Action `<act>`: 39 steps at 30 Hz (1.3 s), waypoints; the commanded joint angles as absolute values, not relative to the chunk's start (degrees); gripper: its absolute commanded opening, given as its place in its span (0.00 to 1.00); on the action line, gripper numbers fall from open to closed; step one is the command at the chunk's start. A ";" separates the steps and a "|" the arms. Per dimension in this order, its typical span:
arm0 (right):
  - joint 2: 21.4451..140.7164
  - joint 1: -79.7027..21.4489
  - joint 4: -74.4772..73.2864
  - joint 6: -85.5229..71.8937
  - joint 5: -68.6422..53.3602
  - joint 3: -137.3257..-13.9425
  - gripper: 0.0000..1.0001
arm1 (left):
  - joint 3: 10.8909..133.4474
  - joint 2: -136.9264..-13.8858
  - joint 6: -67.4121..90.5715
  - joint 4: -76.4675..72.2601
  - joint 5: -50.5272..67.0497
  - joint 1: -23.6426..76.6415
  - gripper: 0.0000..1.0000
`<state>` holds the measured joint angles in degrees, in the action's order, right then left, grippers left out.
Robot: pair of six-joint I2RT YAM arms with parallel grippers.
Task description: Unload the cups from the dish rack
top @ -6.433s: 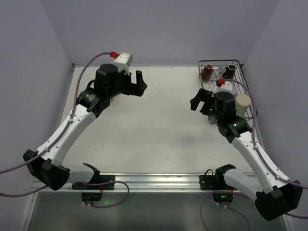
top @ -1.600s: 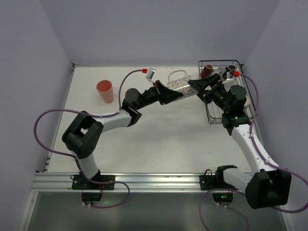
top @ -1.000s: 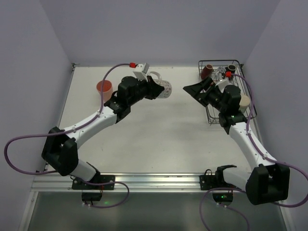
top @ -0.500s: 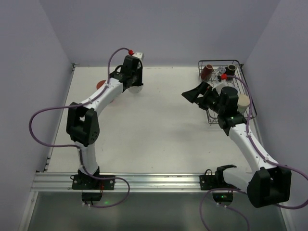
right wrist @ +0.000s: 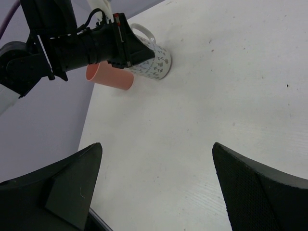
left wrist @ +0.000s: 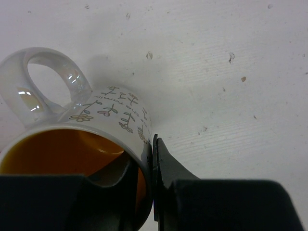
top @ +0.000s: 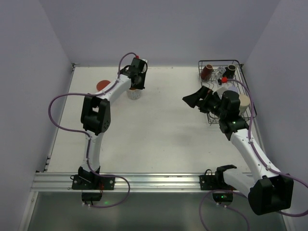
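Note:
My left gripper (top: 136, 85) is shut on the rim of the white dotted mug (top: 134, 94), one finger inside its orange interior (left wrist: 57, 154) and one outside. The mug is upright at the table's back left, at or just above the surface, beside the salmon-red tumbler (top: 102, 85). The right wrist view shows both, the mug (right wrist: 155, 62) and the tumbler (right wrist: 109, 77). The black wire dish rack (top: 219, 61) at the back right holds two dark brown mugs (top: 207, 71) (top: 231, 70) and a cream mug (top: 243, 102). My right gripper (top: 195, 99) hangs open and empty just left of the rack.
The right arm's wrist and cable lie over the rack's middle, hiding part of its contents. Purple walls close the table in at the back and on both sides. A metal rail (top: 154, 180) with the arm bases runs along the near edge.
The left arm has swung the dotted mug to the back left and brought it down beside the salmon tumbler. The right gripper has stayed open near the rack, shifting only slightly.

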<state>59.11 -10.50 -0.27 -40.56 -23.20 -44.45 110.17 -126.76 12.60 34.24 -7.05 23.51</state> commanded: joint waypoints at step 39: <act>58.79 5.00 -23.90 -21.44 26.19 -58.89 0.99 | 69.28 -64.44 17.58 17.49 20.73 35.16 0.98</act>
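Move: The white floral cup stands on the table with its right wall still between the left fingers; its middle is some 4 cm to the left of the left hand and 4 cm below, level with it fore and aft. The coral cup stands about 15 cm farther left, level with the white one. The cream cup in the rack lies roughly 9 cm ahead of the empty right hand, 26 cm to its right and 18 cm below. The purple cup is 6 cm beyond the cream one and 4 cm left of it. The white cup's rim is let go as the left fingers open wide, the hand easing a couple of centimetres forward and left. That hand then climbs about 26 cm and swings back well over 20 cm, drifting right, its fingers tipping up and turning clockwise. Meanwhile the right hand, open throughout, sweeps some 21 cm right to the rack, turning clockwise towards the cream and purple cups. ##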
